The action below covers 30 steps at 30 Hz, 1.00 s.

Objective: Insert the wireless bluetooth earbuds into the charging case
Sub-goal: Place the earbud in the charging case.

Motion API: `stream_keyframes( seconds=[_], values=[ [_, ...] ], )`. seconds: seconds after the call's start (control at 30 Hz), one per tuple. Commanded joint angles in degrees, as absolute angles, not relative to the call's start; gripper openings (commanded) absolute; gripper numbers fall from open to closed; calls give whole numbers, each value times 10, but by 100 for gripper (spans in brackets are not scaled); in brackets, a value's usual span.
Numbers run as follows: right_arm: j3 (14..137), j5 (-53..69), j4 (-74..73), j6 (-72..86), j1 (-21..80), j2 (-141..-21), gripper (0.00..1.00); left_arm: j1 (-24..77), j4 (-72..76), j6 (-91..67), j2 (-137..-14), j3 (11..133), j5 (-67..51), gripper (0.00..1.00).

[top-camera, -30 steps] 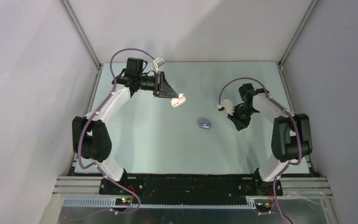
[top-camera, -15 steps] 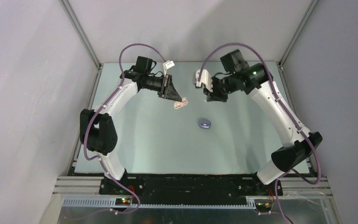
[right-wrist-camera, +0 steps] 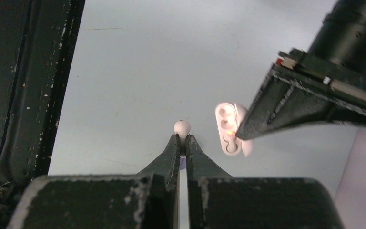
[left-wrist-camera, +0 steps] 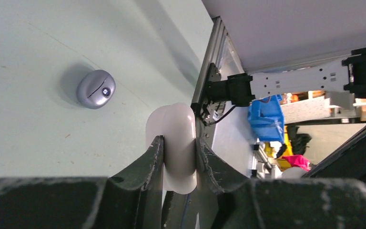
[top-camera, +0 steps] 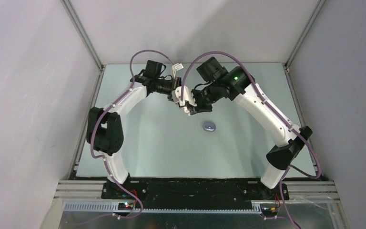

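Observation:
My left gripper (left-wrist-camera: 177, 139) is shut on a white charging case (left-wrist-camera: 171, 119) and holds it above the table. The right wrist view shows that case (right-wrist-camera: 226, 125) open, with two round sockets and a small orange light. It hangs just right of my right gripper (right-wrist-camera: 181, 138). That gripper is shut on a tiny white earbud (right-wrist-camera: 182, 127), which sticks out past the fingertips, apart from the case. From above, both grippers meet near the table's back middle: the left gripper (top-camera: 175, 94) and the right gripper (top-camera: 195, 106). No other earbuds are in view.
A closed grey-purple pebble-shaped case (top-camera: 209, 126) lies on the table in front of the grippers; the left wrist view shows that grey-purple case (left-wrist-camera: 96, 89) too. The pale green table (top-camera: 147, 143) is walled at the left, back and right.
My right arm has swung from the right side across to the back middle, ending beside the left gripper. My left arm moved a little to the right and back with the white case.

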<state>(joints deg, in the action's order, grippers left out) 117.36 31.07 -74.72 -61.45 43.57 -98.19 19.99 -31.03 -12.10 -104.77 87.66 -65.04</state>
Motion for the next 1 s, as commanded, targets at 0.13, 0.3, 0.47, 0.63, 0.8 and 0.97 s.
stream_keyframes(
  seconds=[0.13,0.3,0.47,0.63,0.8,0.97],
  values=[
    [1156,264,-732,-659,462,-992,0,222,-226,-218,-1043,868,-701,0],
    [1146,236,-724,-680,478,-995,0,230,-230,-216,-1037,869,-704,0],
    [1128,202,-716,-695,482,-997,0,233,-215,-226,-1034,861,-710,0],
    [1107,170,-693,-699,487,-992,0,235,-214,-227,-1037,863,-714,0],
    [1084,137,-673,-705,488,-988,0,236,-209,-231,-1038,863,-718,0],
    [1076,120,-658,-700,488,-985,0,236,-208,-232,-1039,863,-717,0]
  ],
)
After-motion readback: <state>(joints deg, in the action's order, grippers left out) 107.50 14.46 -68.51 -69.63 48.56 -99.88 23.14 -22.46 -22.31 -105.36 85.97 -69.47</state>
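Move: The open white charging case, held in the left fingers, lies about 6 cm ahead of the right hand, 6 cm to its left and 9 cm below; the right fingers already pinch a white earbud. From the left hand that earbud is roughly 7 cm back, 7 cm to the right and 9 cm up. The closed purple case on the table sits some 2 cm back, 5 cm right and 27 cm below the right hand. The right hand, still pinching the white earbud, sinks about 6 cm towards the wells of the open charging case, easing forward some 2.5 cm in the latter half while its fingers tip nearly 20 degrees to point more steeply down and a little forward. The left hand keeps its grip on the case and brings it to meet the earbud, about 2.5 cm to the right and nearly 2 cm back with a slight rise, mostly early on, then holds it almost still. ##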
